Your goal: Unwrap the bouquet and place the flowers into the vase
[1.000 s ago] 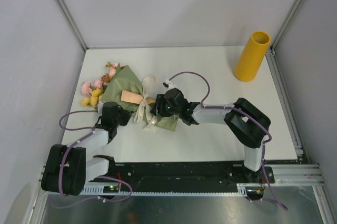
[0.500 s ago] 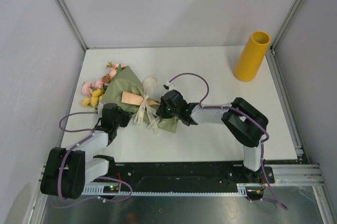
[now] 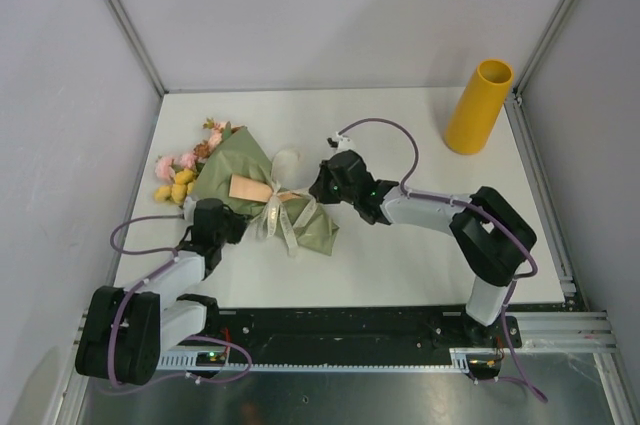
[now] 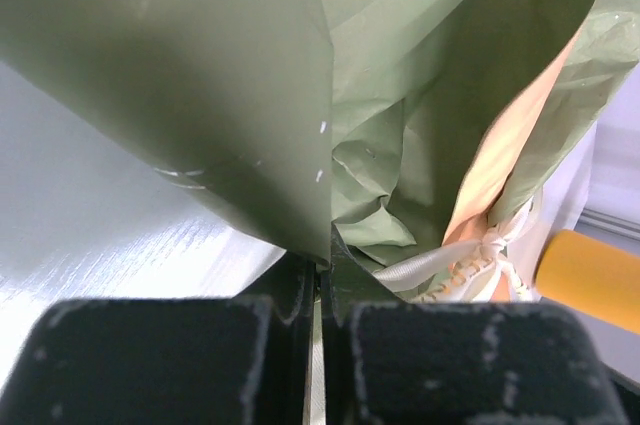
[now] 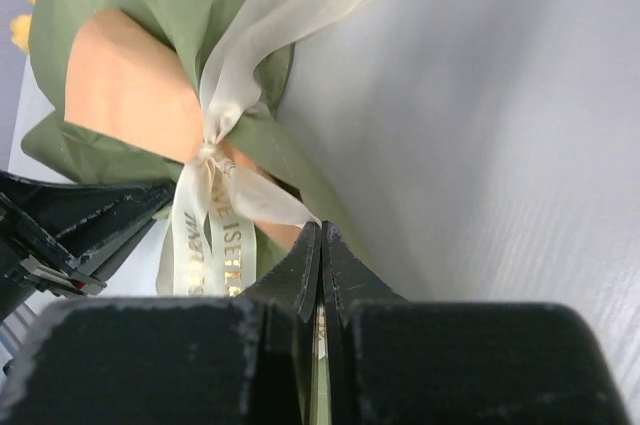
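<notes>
The bouquet (image 3: 250,180) lies on the left of the table in olive-green paper (image 4: 200,75) with a peach lining (image 5: 130,85). A cream ribbon (image 5: 215,130) is tied round its waist. The flowers (image 3: 183,170), pink, yellow and brown, stick out of its far-left end. My left gripper (image 4: 320,267) is shut on the edge of the olive paper at the bouquet's near side (image 3: 224,223). My right gripper (image 5: 321,230) is shut on a tail of the ribbon, just right of the knot (image 3: 314,189). The mustard-yellow vase (image 3: 478,105) stands upright at the back right.
Grey enclosure walls with metal frame posts (image 3: 120,20) close in the white table (image 3: 400,265) on the left, back and right. A purple cable (image 3: 375,130) loops above the right arm. A black rail (image 3: 340,323) runs along the near edge.
The right gripper has closed on the ribbon tail and drawn back to the right and away from the bouquet's stem end. The left gripper has stayed shut on the paper.
</notes>
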### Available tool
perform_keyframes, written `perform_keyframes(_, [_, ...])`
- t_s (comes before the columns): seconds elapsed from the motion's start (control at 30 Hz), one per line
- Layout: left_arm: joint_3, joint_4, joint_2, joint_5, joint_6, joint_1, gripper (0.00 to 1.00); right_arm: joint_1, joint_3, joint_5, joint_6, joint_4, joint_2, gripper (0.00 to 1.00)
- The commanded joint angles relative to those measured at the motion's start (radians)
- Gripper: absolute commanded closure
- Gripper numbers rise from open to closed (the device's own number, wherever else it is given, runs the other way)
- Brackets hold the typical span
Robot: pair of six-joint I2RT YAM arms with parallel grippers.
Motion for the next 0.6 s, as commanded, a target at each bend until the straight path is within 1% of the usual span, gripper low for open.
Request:
perform_keyframes(0.0, [-0.016,-0.052,-0.022,-0.056,0.015,-0.004,1.00,-0.055,0.039,-0.004,-0.032,0.020,-0.073,1.00])
perform_keyframes(0.2, [-0.013,-0.061,-0.026,-0.061,0.032,-0.005,1.00,-0.162,0.038,-0.039,-0.027,0.020,-0.121,1.00])
perform_keyframes(0.57, [-0.015,-0.079,-0.050,-0.078,0.050,-0.004,1.00,-0.323,0.039,-0.084,-0.036,0.039,-0.139,1.00])
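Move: The ribbon knot on the bouquet lies some 9 cm to the left of the right gripper, about 1 cm farther out and 5 cm lower. The pale ribbon loop lies about 10 cm ahead, 7 cm left and 8 cm below; the wrap's narrow end is roughly 7 cm back, directly under in the sideways sense, 8 cm down. From the left gripper the knot is about 5 cm ahead and 7 cm right, nearly level. Keep the right gripper shut on the ribbon strand and draw it away from the knot, right and forward towards the vase, about 12 cm across the table while rising some 5 cm; let the rise level off near the end and turn the hand about 10 degrees clockwise. Hold the left gripper closed and nearly still on its ribbon strand as the counter-hold. ##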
